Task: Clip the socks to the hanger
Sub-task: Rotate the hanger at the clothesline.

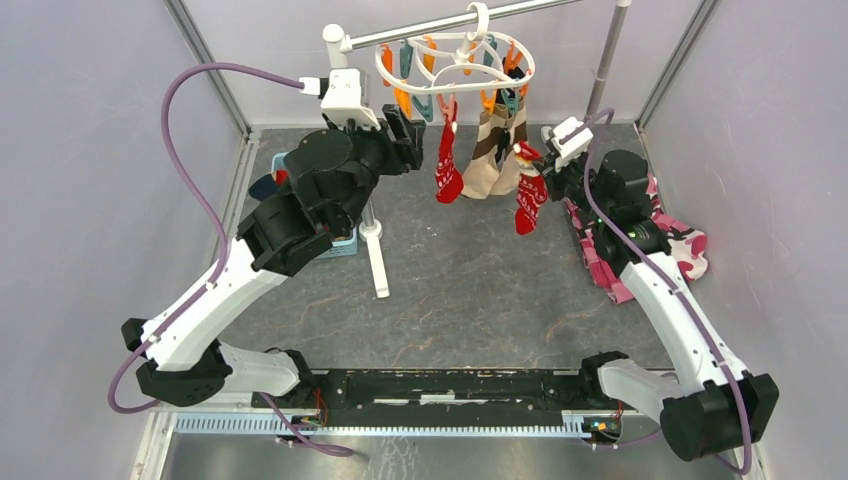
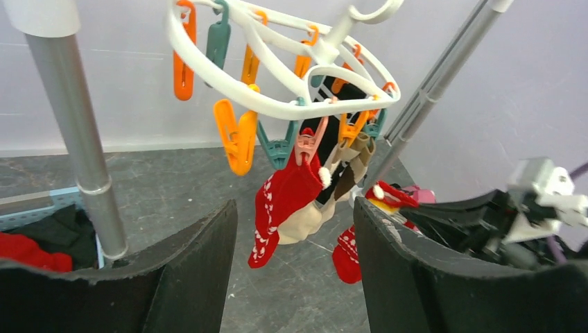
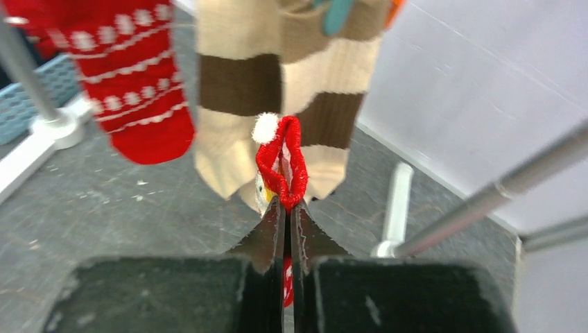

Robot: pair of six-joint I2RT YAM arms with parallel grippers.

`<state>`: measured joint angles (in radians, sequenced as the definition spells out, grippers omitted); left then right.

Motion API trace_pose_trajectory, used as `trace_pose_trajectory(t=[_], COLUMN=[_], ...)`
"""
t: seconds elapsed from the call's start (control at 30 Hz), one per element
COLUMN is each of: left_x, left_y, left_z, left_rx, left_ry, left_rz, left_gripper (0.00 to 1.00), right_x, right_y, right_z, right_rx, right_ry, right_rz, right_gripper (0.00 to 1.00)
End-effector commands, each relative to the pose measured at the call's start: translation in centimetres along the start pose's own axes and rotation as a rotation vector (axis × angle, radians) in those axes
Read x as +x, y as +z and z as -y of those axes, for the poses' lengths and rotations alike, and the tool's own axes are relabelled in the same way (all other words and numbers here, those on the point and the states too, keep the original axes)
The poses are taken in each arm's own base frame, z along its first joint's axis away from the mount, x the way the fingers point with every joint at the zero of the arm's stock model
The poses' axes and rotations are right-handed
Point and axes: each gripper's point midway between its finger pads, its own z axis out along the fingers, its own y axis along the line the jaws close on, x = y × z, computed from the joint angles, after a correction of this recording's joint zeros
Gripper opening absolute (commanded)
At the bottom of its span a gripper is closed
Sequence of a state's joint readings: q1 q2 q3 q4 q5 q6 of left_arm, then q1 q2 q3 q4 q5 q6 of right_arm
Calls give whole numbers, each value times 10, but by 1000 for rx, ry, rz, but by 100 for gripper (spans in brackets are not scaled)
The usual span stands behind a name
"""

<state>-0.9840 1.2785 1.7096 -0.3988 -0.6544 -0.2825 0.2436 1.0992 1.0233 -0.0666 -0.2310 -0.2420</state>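
Note:
The white oval hanger (image 1: pixel 455 62) hangs from the pole with orange and teal pins. One red patterned sock (image 1: pixel 448 168) hangs from it, held by a pink pin (image 2: pixel 306 143), next to beige-and-brown striped socks (image 1: pixel 495 160). My right gripper (image 1: pixel 530 157) is shut on the cuff of a second red sock (image 3: pixel 281 156), whose foot dangles below (image 1: pixel 530 205), just right of the striped socks (image 3: pixel 236 83). My left gripper (image 1: pixel 412 128) stands open and empty, left of the hanger and level with the clipped red sock (image 2: pixel 281 205). Its fingers (image 2: pixel 187 277) frame that sock from a distance.
A silver pole rack (image 1: pixel 420 34) carries the hanger; its upright and foot (image 1: pixel 376 245) stand mid-table. A blue basket (image 1: pixel 345 245) with dark and red fabric (image 2: pixel 31 246) sits behind my left arm. A pink camouflage cloth (image 1: pixel 685 250) lies at the right, under my right arm.

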Motion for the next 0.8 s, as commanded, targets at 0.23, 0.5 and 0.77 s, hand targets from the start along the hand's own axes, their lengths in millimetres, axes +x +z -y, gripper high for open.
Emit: trace_pose_trajectory(t=[0.23, 0.5, 0.77], left_x=[-15, -14, 8], left_y=[5, 32, 50], left_z=[-10, -31, -7], left_rx=[59, 60, 160], left_ry=[11, -37, -97], left_rz=[11, 10, -41], left_gripper=[69, 69, 70], right_x=[-37, -46, -41], right_y=[20, 54, 62], right_z=[-83, -48, -50], right_rx=[-313, -81, -87], right_ry=[37, 172, 185], right_rz=[97, 127, 110], right_gripper=[0, 0, 0])
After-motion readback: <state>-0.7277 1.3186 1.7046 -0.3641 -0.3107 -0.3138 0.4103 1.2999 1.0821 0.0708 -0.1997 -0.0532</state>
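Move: The hanger's yellow clip pair hangs roughly 8 cm ahead of the left hand, 2 cm left and slightly above it. The red sock already hung on the pink clip is about 8 cm ahead and 6 cm right of that hand, some 11 cm lower. From the right hand, which holds another red sock, the hung one lies about 16 cm left, 3 cm ahead and 6 cm up, and the beige striped socks about 8 cm ahead and 8 cm left. Sweep the right hand about 9 cm left towards the hung red sock, fingers kept shut on the held one: draw back a little first, swing the wrist nearly 20 degrees counter-clockwise, dip 3 cm, then ease forward as most of that swing comes off. Bring the open left gripper about 5 cm forward towards the hanger's yellow clips, bowing left on the way and coming back right. ##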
